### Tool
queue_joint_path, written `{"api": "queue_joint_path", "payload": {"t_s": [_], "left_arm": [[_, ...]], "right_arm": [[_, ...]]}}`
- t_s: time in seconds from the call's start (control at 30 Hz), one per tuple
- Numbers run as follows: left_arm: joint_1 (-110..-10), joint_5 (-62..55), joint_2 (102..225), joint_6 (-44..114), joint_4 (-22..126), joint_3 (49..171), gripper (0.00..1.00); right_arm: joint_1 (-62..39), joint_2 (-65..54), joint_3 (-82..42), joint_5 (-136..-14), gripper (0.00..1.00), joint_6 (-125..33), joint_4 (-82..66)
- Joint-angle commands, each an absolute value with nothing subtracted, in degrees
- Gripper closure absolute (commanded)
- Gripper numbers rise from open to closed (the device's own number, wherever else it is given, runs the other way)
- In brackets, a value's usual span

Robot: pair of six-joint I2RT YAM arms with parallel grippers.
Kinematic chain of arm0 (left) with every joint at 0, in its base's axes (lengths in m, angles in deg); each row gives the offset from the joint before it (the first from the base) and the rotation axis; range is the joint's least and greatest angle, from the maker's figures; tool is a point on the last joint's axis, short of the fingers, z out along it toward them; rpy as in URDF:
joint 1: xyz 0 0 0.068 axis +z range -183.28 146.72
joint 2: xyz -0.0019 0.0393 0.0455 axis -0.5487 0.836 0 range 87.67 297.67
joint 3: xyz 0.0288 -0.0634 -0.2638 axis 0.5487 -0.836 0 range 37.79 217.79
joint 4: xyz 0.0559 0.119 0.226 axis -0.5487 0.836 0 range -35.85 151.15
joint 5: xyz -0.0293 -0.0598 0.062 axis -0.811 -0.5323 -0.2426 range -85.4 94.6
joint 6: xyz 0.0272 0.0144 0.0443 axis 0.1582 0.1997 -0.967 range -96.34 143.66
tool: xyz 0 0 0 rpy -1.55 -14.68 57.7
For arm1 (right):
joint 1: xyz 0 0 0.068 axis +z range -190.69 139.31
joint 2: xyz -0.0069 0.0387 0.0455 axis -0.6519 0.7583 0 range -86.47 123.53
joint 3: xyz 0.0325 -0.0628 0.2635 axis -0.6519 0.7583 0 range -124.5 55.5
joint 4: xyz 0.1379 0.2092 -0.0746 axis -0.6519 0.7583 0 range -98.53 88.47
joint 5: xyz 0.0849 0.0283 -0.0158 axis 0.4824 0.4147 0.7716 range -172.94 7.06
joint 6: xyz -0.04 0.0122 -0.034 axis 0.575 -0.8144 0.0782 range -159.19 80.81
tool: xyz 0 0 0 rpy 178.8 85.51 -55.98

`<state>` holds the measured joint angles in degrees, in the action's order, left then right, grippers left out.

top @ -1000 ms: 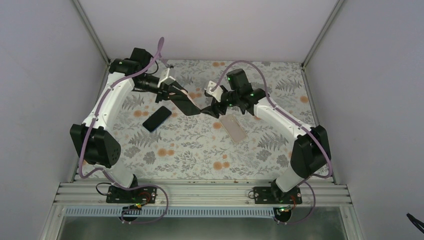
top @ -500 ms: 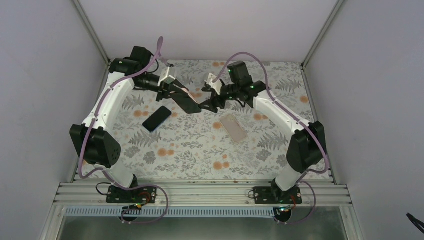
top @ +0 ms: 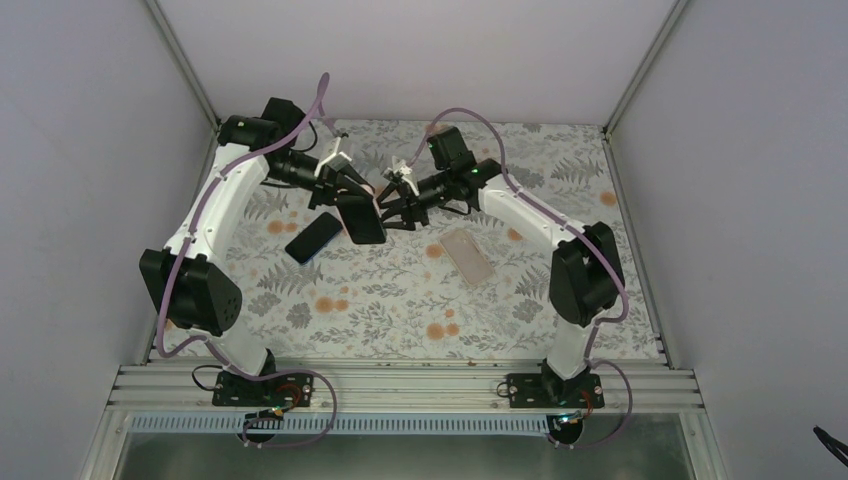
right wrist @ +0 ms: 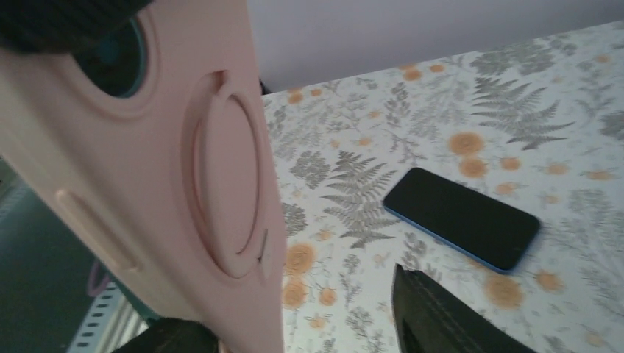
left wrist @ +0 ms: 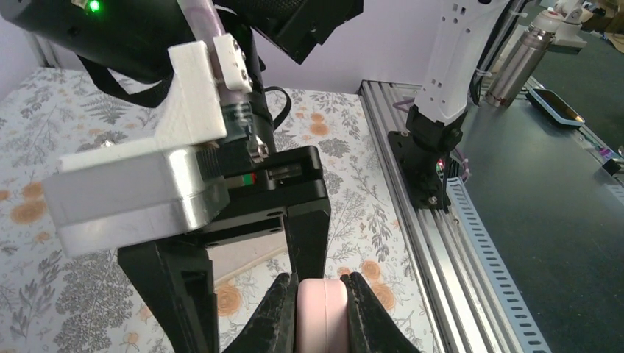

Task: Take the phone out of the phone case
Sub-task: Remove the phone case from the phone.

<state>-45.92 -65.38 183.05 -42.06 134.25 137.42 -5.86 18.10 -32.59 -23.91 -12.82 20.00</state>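
Observation:
The phone (top: pixel 362 219), dark screen up, sits in a pink phone case (left wrist: pixel 321 316) and hangs above the table's back middle. My left gripper (left wrist: pixel 321 285) is shut on the case's edge, one finger on each side. The right wrist view shows the case's pink back (right wrist: pixel 169 162) with a camera hole and a round ring. My right gripper (right wrist: pixel 294 309) is open around the case's lower edge. One finger sits under the case; the other finger (right wrist: pixel 441 316) stands well clear of it. In the top view the right gripper (top: pixel 397 207) is right next to the phone.
A second phone with a blue rim (top: pixel 313 237) lies screen up on the flowered table (top: pixel 400 300), left of the held phone. A bare pinkish case (top: pixel 468 256) lies to the right. The aluminium rail (top: pixel 400 385) runs along the near edge.
My right arm has swung left up to the held phone, and its jaws have narrowed. My left gripper still holds the phone, and its screen faces up.

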Motion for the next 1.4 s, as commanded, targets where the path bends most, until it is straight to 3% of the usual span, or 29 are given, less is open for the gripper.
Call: {"api": "queue_joint_path", "payload": {"t_s": [0.0, 0.03, 0.1, 0.13, 0.17, 0.27, 0.33, 0.4, 0.53, 0.67, 0.87, 1.07, 1.37], "left_arm": [[-48.6, -71.5, 185.0, -42.9, 132.0, 139.2, 0.98], [-48.6, -71.0, 185.2, -42.5, 132.0, 139.3, 0.98], [-48.6, -69.5, 185.4, -41.7, 131.9, 139.8, 0.98], [-48.6, -68.5, 185.5, -41.2, 131.9, 140.1, 0.95], [-48.5, -67.3, 185.4, -40.7, 131.9, 140.4, 0.86], [-47.7, -63.9, 184.2, -39.5, 131.9, 141.6, 0.35], [-46.6, -61.8, 181.9, -39.0, 131.9, 142.7, 0.13], [-45.7, -58.4, 179.6, -38.9, 131.7, 143.6, 0.01], [-45.4, -50.0, 176.4, -34.7, 126.6, 145.7, 0.0], [-45.4, -42.2, 174.2, -23.7, 111.4, 145.9, 0.0], [-55.6, -20.5, 164.2, -12.3, 64.3, 118.7, 0.0], [-62.5, -5.9, 170.9, -7.9, 36.9, 107.9, 0.0], [-65.7, 1.8, 185.9, -1.7, 33.1, 119.2, 0.0]], "right_arm": [[-0.5, 18.9, -38.0, -11.4, 0.55, -16.2, 13.5], [-0.6, 19.2, -38.7, -11.4, 0.64, -16.5, 14.0], [-1.1, 19.4, -40.4, -12.4, 0.94, -16.4, 16.1], [-1.9, 19.3, -40.7, -12.7, 0.96, -16.6, 16.6], [-2.7, 19.0, -40.8, -12.9, 0.96, -16.5, 17.1], [-5.9, 17.4, -40.7, -14.1, 0.96, -16.0, 19.9], [-8.6, 16.1, -40.7, -15.2, 0.96, -14.9, 23.0], [-11.1, 14.1, -39.6, -18.1, 0.96, -15.1, 24.8], [-16.4, 9.8, -36.1, -21.8, 0.96, -17.3, 24.9], [-17.7, 9.2, -37.3, -28.0, 0.96, -21.0, 24.4], [-18.1, 6.9, -40.0, -56.5, 0.96, -34.8, 15.6], [-19.6, 12.3, -49.2, -60.7, 0.96, -40.1, 15.0], [-19.7, 17.1, -53.9, -59.6, 0.96, -41.8, 15.1]]}}
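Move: Hanging from the left hand's pinch is the phone in its pink case, middle about 7 cm below that hand, 2 cm to its left and 1 cm back. From the open right hand that middle lies some 5 cm left, 1 cm back and 2 cm up. On the table a second phone lies 9 cm ahead, 19 cm left and 32 cm below the left hand; a pale case lies 2 cm ahead, 17 cm right and 24 cm below the right hand. Closing on the edge of the pink case, the right fingers take it over as the left ones open wide and let go. The right hand then carries it some 18 cm forward, 13 cm right and 12 cm up, swinging clockwise about 55 degrees. Lifting briefly, the left hand follows 17 cm forward and 7 cm right, dipping again and turning counter-clockwise to bring its open fingers beside the phone's screen. ##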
